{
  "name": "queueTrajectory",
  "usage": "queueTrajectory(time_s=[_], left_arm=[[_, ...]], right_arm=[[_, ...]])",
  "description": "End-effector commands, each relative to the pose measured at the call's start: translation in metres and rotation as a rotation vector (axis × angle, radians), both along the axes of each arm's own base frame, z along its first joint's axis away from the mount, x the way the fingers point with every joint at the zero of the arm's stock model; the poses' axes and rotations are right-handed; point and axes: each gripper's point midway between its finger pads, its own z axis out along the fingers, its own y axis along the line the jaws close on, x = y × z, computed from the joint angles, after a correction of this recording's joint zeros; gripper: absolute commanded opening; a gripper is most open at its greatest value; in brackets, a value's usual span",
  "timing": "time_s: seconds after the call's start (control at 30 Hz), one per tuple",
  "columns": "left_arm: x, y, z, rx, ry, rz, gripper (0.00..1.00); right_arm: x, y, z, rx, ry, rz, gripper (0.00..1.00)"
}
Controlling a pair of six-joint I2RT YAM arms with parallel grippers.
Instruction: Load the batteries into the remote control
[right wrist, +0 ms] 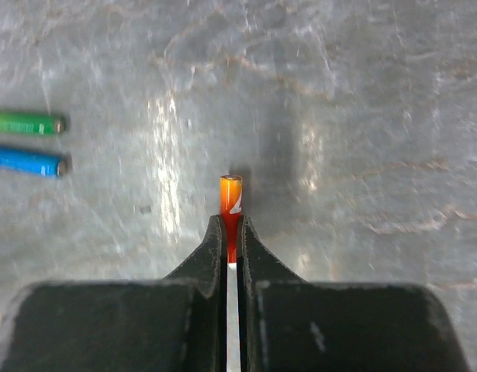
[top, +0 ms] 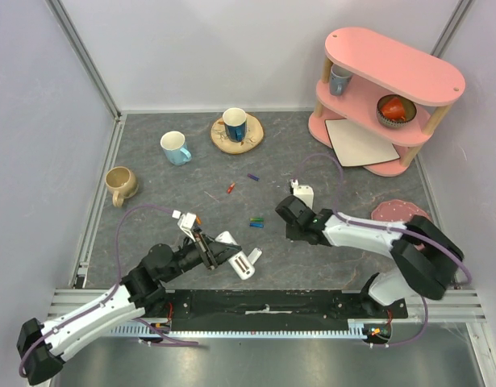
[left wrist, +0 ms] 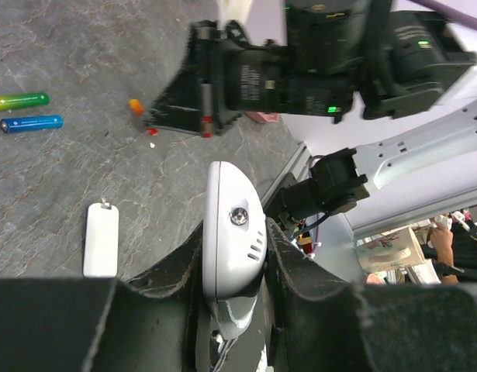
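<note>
My left gripper [left wrist: 234, 248] is shut on the white remote control [left wrist: 232, 232], which stands on edge between its fingers. From above, the remote control [top: 235, 258] lies near the table's front, with the left gripper [top: 211, 251] at its left end. A small white cover plate [left wrist: 101, 239] rests on the table beside it. My right gripper [right wrist: 230, 232] is shut on an orange battery [right wrist: 231, 203] just above the table. A green battery [right wrist: 27, 122] and a blue battery [right wrist: 27, 161] lie side by side to its left. A red battery [top: 231, 188] and a purple battery [top: 252, 176] lie farther back.
A light blue mug [top: 176, 147], a beige mug [top: 120, 185] and a blue cup on a wooden saucer [top: 246, 139] stand at the back left. A pink two-tier shelf [top: 385, 97] fills the back right corner. A pink plate [top: 397, 211] lies by the right arm.
</note>
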Motion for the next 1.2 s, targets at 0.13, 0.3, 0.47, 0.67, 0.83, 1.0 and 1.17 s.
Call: queueTrajectory(time_s=[0.13, 0.3, 0.47, 0.67, 0.83, 1.0, 1.17], left_arm=[[0.016, -0.015, 0.023, -0.071, -0.017, 0.021, 0.02], [0.025, -0.033, 0.035, -0.104, -0.013, -0.016, 0.02], [0.035, -0.046, 0.048, -0.144, -0.031, -0.065, 0.02], [0.046, -0.049, 0.056, -0.199, -0.024, -0.083, 0.02], [0.052, -0.053, 0.053, -0.198, 0.01, -0.073, 0.02], [0.054, -0.058, 0.055, -0.198, 0.035, -0.081, 0.02], [0.055, -0.058, 0.053, -0.207, 0.079, -0.076, 0.02]], right_arm=[[-0.029, 0.021, 0.109, 0.157, -0.134, 0.377, 0.0], [-0.055, 0.016, 0.15, 0.088, -0.152, 0.522, 0.0], [-0.087, 0.022, 0.177, 0.134, -0.177, 0.65, 0.0], [-0.111, 0.03, 0.186, 0.174, -0.162, 0.723, 0.0], [-0.119, 0.046, 0.186, 0.166, -0.148, 0.774, 0.0], [-0.125, 0.068, 0.181, 0.163, -0.147, 0.802, 0.0], [-0.126, 0.082, 0.177, 0.153, -0.131, 0.818, 0.0]])
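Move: The remote's open battery compartment, in the left hand's keeping, lies some 16 cm back, 14 cm to the left and 11 cm above the right hand, which already holds the orange battery just over the table. From the right hand, the blue battery lies about 3 cm ahead and 10 cm left, the white cover about 6 cm back and 10 cm left, both a couple of centimetres lower. From the left hand the compartment is about 4 cm back, 5 cm right and slightly lower. Still pinching the orange battery, the right hand lifts it steeply by about 17 cm, then draws back and somewhat left to the remote, turning some 45 degrees counter-clockwise and sinking slightly at the end, so the battery's tip comes to the near end of the compartment. The left hand keeps its grip on the remote, dipping and then rising while bringing it about 5 cm forward and as far right to meet it. ##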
